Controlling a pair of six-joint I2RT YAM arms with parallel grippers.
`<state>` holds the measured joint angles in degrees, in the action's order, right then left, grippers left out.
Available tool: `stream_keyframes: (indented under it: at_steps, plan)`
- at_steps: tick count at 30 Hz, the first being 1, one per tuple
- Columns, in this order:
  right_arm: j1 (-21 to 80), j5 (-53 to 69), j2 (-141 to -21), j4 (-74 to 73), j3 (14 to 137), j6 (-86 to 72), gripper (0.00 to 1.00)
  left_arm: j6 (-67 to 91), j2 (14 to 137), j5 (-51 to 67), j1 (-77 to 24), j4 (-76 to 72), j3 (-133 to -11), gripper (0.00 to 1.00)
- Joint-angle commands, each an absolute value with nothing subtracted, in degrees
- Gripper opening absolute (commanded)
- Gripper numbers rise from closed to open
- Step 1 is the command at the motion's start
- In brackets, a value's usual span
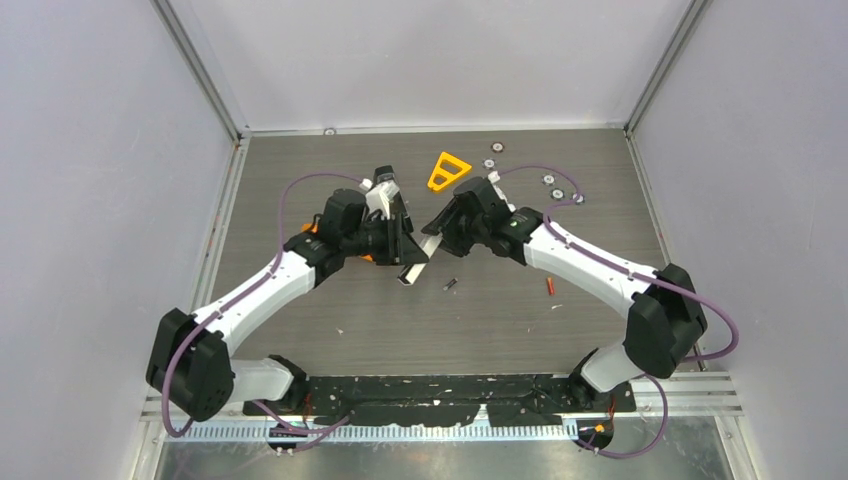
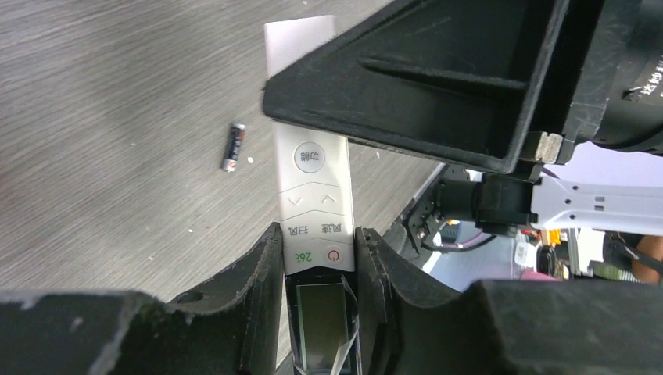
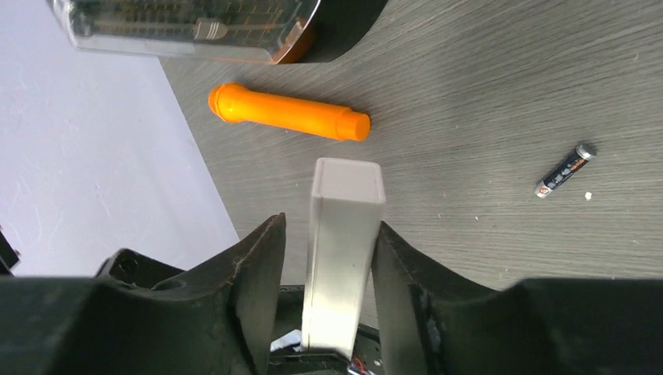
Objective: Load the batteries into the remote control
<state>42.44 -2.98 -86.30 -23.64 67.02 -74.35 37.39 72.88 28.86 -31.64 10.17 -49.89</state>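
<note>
The white remote control (image 1: 415, 262) hangs above the table's middle, between both arms. My left gripper (image 2: 317, 234) is shut on its button end (image 2: 313, 187), both fingers pressed to its sides. My right gripper (image 3: 328, 226) straddles the plain other end (image 3: 344, 234): one finger touches it, the other stands off with a gap. On the table lie a dark grey battery (image 1: 451, 285) (image 2: 233, 147) (image 3: 564, 171), a red battery (image 1: 550, 286) and an orange plastic cylinder (image 3: 289, 113), which is partly hidden under my left arm in the top view.
An orange triangular piece (image 1: 447, 170) lies at the back of the table. Small silver discs (image 1: 555, 185) are scattered at the back right. A clear-cased object (image 3: 188, 27) sits beyond the orange plastic cylinder. Pale walls enclose the table on three sides.
</note>
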Motion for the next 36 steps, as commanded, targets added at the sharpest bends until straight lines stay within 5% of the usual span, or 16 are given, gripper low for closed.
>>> stream_keyframes:
  at_steps: [1, 7, 15, 22, 36]
  plan:
    - [41.8, -1.3, -81.8, -19.2, 69.1, -69.9, 0.61, 34.2, 72.7, 37.3, -31.5, 13.9, -56.0, 0.00]
    - [38.7, 5.7, -75.2, -10.7, 63.3, -57.7, 0.89, 32.7, 71.0, 44.2, -28.6, 16.3, -56.9, 0.00]
    - [34.1, 21.5, -65.8, -2.6, 58.8, -34.0, 0.92, 32.1, 67.7, 55.9, -25.3, 16.5, -57.1, 0.00]
    - [33.6, 39.7, -68.1, -12.9, 66.3, -13.6, 0.92, 29.7, 65.2, 65.9, -25.0, 16.6, -58.8, 0.00]
    - [34.8, 60.9, -70.2, -15.9, 70.1, -5.9, 0.92, 22.3, 62.9, 70.9, -24.5, 25.5, -62.3, 0.00]
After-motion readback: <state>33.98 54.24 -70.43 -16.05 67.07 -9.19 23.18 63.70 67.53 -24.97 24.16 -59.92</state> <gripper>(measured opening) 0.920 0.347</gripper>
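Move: The left fingers already grip the remote control near its screen end, the remote's middle some 3 cm ahead, 2 cm to the right and about level. The right fingers hold its plain end; from them the middle is about 4 cm back, 3 cm left and slightly lower. On the table some 15 cm below, a dark battery lies about 4 cm back and 4 cm right of the right hand, and the orange microphone roughly 7 cm ahead and 22 cm left. The right hand opens wide and lets go of the remote control's plain end, climbs about 14 cm, then draws back some 11 cm while swinging strongly counter-clockwise and tipping its fingers up from the table, to stay open astride that end. The left hand keeps its pinch by the screen and carries the remote up some 12 cm and back about 9 cm, turning it roughly 30 degrees clockwise and raising its fingertips. ##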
